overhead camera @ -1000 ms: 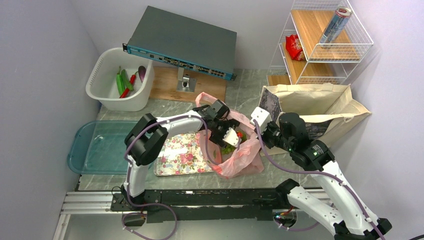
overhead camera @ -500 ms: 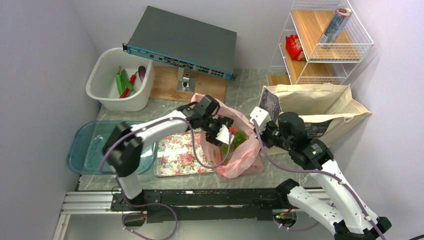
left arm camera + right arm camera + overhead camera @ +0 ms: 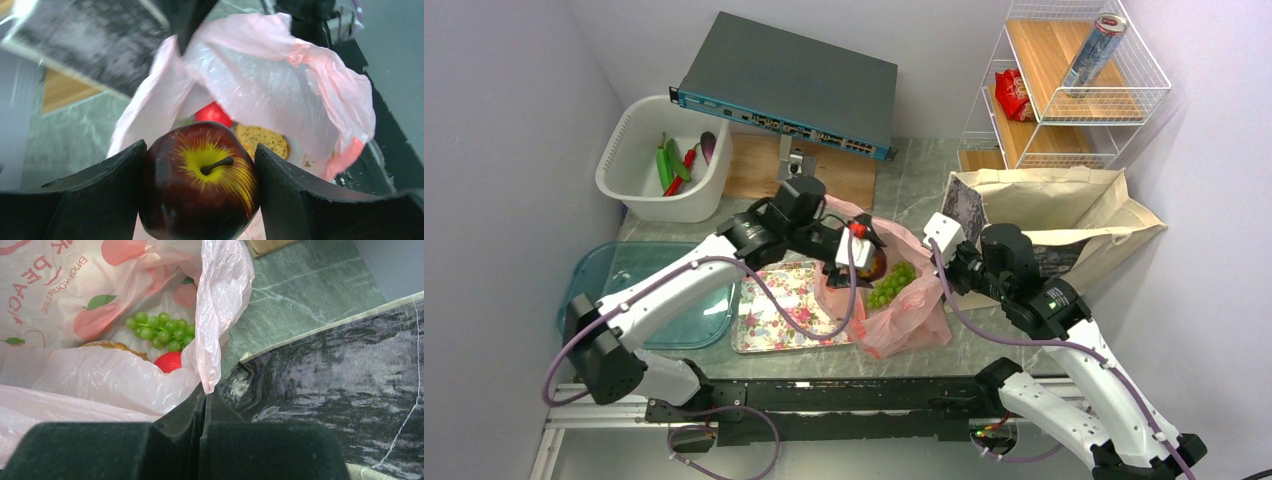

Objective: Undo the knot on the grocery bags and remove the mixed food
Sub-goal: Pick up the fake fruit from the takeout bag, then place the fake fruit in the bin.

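The pink plastic bag (image 3: 904, 310) lies open beside the floral tray, and no knot shows on it. My left gripper (image 3: 200, 146) is shut on a dark red apple (image 3: 200, 190), which it holds just above the bag's mouth (image 3: 872, 264). Inside the bag lie green grapes (image 3: 160, 330), a brown bread slice (image 3: 256, 140) and a small red piece of food (image 3: 169, 361). My right gripper (image 3: 205, 389) is shut on the bag's right edge (image 3: 217, 305). It sits next to the beige tote (image 3: 1074, 215), close to the tote's dark panel (image 3: 340, 365).
A white basin (image 3: 629, 185) at the back left holds green and red peppers (image 3: 667, 165) and an eggplant (image 3: 708, 146). A blue tray (image 3: 609, 300) and a floral tray (image 3: 779, 305) lie to the left. The wire shelf (image 3: 1064, 110) holds a can and a red packet. A network switch (image 3: 789, 85) stands at the back.
My left gripper has come up and back out of the pink bag with the apple, and that arm has stretched out. The grapes now show. The right arm has not moved.
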You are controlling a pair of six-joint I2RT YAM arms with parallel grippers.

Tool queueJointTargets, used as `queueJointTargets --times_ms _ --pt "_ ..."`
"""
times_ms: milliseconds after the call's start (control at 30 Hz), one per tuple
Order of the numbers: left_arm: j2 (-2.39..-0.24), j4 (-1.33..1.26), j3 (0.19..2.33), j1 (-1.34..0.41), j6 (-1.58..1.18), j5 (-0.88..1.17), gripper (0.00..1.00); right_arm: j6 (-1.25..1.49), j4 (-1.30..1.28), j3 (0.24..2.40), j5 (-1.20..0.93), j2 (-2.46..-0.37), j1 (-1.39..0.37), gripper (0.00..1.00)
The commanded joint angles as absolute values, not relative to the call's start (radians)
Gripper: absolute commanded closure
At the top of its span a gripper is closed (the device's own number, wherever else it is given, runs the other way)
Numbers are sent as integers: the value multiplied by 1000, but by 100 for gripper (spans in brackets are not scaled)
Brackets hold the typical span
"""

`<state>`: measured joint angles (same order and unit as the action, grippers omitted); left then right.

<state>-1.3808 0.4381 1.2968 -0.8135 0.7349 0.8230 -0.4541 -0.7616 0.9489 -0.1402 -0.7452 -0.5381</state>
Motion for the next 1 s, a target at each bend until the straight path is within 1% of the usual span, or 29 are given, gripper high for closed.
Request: queueJointTargets --times_ms 0,100,167,233,333,433,467,567,633,733,800,867,967 --pt "-1197 490 1360 -659 445 871 77 -475 -746 953 -149 -720 -536 100" --pt "-1088 681 1352 -483 474 855 75 -482 -755 956 -145 -712 -536 100" --pt "-1014 808 1319 -331 513 852 75 -486 -765 961 -142 -711 -535 100" --pt "-931 899 1229 -170 544 803 74 -497 -777 965 -146 -709 -535 100" --pt "-820 989 1069 20 619 700 74 -514 -792 971 -171 -714 -535 100" --pt "-801 976 918 162 691 551 73 -522 -791 973 -198 -722 -536 100" --pt "-816 960 880 195 716 479 73 -526 -789 973 -210 -726 -537 100" --pt "-884 870 812 275 782 386 70 -533 -788 985 -244 -744 -536 100" --pt "-929 812 803 319 797 379 62 -536 -795 1001 -262 -757 -536 100" --pt "-991 799 822 331 855 392 34 -555 -829 1030 -299 -776 -537 100" --pt "-993 833 823 331 947 446 19 -575 -873 1048 -338 -786 -537 100" --pt "-968 872 815 331 1050 497 2 -602 -940 1062 -380 -796 -538 100" --pt "-926 951 847 331 1179 585 1 -664 -1057 1073 -421 -804 -541 100"
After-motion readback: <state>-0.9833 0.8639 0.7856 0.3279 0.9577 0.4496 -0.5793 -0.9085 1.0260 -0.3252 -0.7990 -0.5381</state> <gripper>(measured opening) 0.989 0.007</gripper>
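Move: The left hand already holds the apple above the pink bag's mouth, with the teal tray's middle about 47 cm to its left, 5 cm ahead and 26 cm below. The floral tray on its way is some 15 cm left, 3 cm ahead and 27 cm down; the green grapes in the bag lie 6 cm right, 8 cm ahead and 23 cm down. From the right hand, the teal tray is about 65 cm left, 3 cm ahead and 22 cm below. The left hand swings the apple nearly 40 cm to the left from the bag to the right part of the teal tray, first rising about 7 cm, then sinking well below its starting height, while the wrist turns some 75 degrees counter-clockwise until the fingers point steeply down; there it all but stops and the fingers open wide to let go of the apple. The right hand keeps its pinch on the bag's rim, easing a little back and left and turning slightly counter-clockwise. ##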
